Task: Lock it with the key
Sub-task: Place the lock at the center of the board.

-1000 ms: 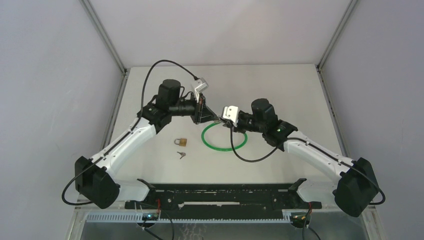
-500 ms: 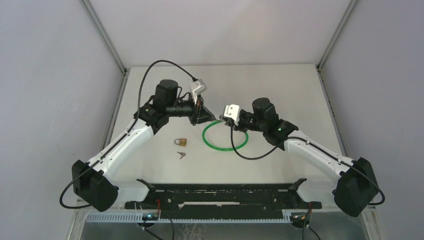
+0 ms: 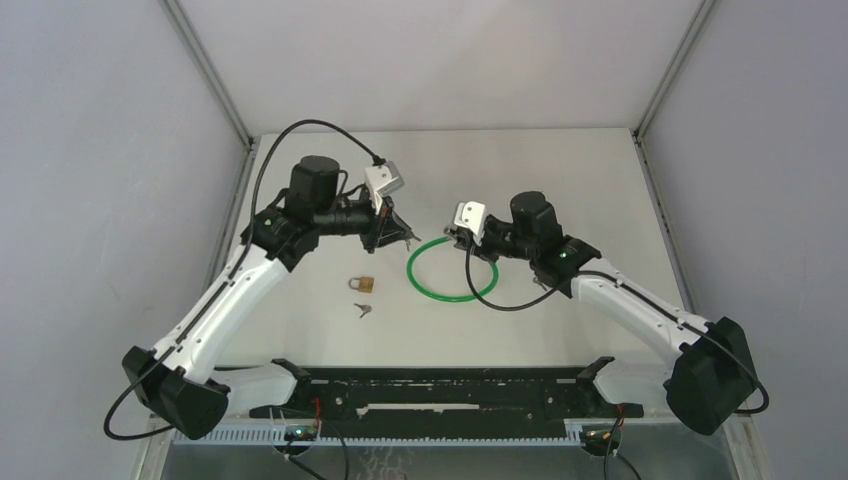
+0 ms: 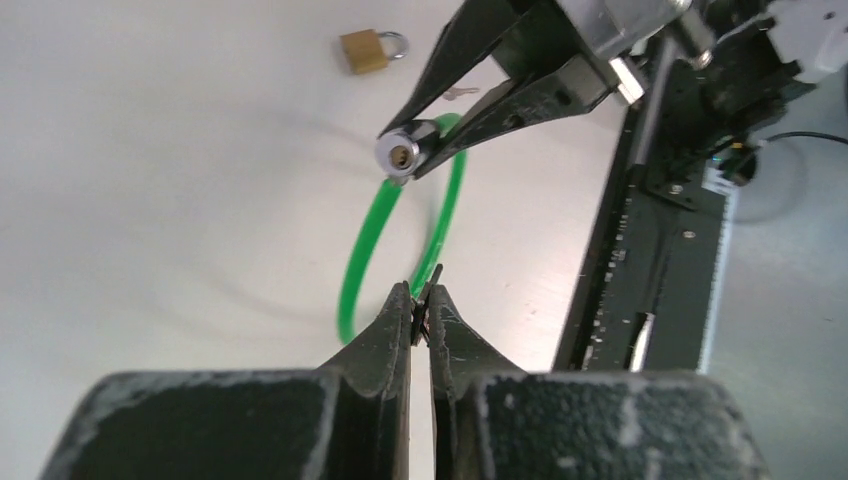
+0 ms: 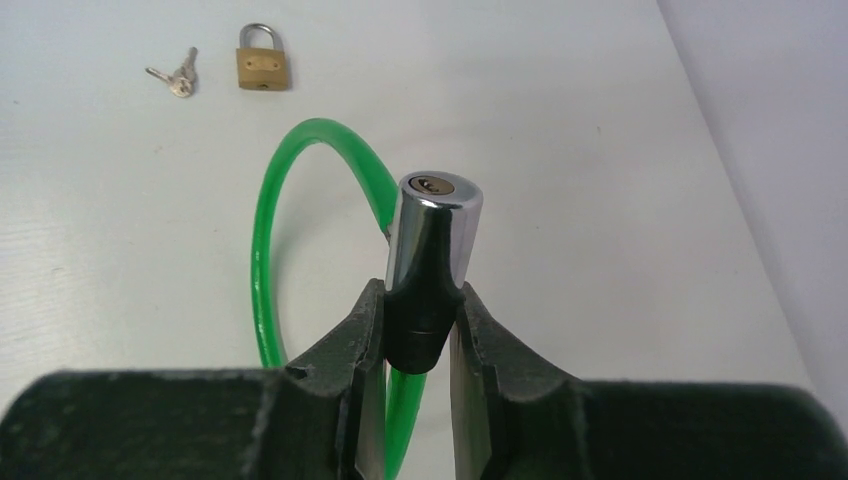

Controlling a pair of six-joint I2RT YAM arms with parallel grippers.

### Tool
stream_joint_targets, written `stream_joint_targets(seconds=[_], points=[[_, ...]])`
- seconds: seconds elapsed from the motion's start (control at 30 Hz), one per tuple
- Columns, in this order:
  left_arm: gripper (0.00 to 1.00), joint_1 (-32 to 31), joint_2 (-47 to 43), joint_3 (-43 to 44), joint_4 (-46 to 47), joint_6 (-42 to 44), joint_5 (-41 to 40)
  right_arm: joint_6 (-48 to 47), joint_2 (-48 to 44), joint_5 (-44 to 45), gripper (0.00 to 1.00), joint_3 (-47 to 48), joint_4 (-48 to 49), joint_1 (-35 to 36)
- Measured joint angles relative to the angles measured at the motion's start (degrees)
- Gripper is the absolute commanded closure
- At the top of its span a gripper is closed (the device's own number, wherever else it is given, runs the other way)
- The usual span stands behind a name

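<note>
The lock is a green cable loop [image 3: 452, 270] ending in a chrome cylinder [image 5: 432, 235] with its keyhole facing the left arm. My right gripper [image 5: 420, 300] is shut on the cylinder's black base and holds it well above the table. My left gripper [image 4: 421, 300] is shut on a thin dark key [image 4: 428, 290], seen edge-on and poking out past the fingertips. The key points toward the cylinder [image 4: 403, 156] with a clear gap between them. From above, the left gripper [image 3: 400, 238] and the right gripper [image 3: 458, 240] face each other over the loop's far edge.
A small brass padlock [image 3: 362, 284] lies left of the loop, with a pair of small keys [image 3: 362, 309] just in front of it. A black rail [image 3: 440, 390] runs along the table's near edge. Grey walls close in both sides.
My left arm has drawn back to the left with the key, widening the gap to the cylinder. The right gripper has shifted slightly right, still holding the cylinder.
</note>
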Motion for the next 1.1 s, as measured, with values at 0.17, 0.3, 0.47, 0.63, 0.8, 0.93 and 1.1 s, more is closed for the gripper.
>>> stream_joint_targets(seconds=[0.17,0.3,0.47,0.63,0.8,0.93,1.1], points=[[0.99,0.0,-2.71,0.0,-0.48,2.93,-8.41,4.66,-0.09,-3.45,1.0,2.25,-2.8,-1.75],[0.99,0.28,-3.13,0.0,-0.52,3.56,-16.09,10.91,-0.09,-5.44,1.0,4.35,-5.53,-3.52],[0.97,0.66,-3.13,0.02,-0.76,3.65,-20.06,21.57,1.97,-10.05,1.0,9.2,-6.95,-9.27],[0.96,0.68,-2.93,0.02,-2.1,4.09,-19.23,32.2,9.99,-13.55,1.0,16.39,-5.49,-14.64],[0.96,0.72,-2.89,0.02,-2.64,4.07,-16.04,41.22,20.52,-13.84,0.99,22.47,-4.42,-15.82],[0.96,0.72,-2.95,0.0,-2.58,4.02,-14.05,48.81,29.97,-14.88,0.98,26.56,-4.11,-16.59],[0.95,0.72,-3.08,-0.5,-1.97,3.89,-12.04,53.7,40.76,-16.2,0.9,32.41,-5.51,-17.86]])
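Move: The cable lock's silver head is already in the right fingers. The centre of the board, where it is taken, lies about 10 cm ahead of that hand, straight in line and some 17 cm below. The brass padlock on the left side stands roughly 22 cm to its left and 6 cm back, with loose keys 6 cm nearer the base than the padlock. From the left hand, which holds a key, the board's centre is about 10 cm ahead, 10 cm right and 20 cm down. The lock head, still pinched in the right fingers, is first lifted about 5 cm, then carried some 14 cm forward over the board while coming down past its starting height. The right wrist rolls roughly 70 degrees about its pointing line, clockwise seen from behind the hand. The left hand keeps its key and draws off left and forward about 6 cm, then eases partly back. ##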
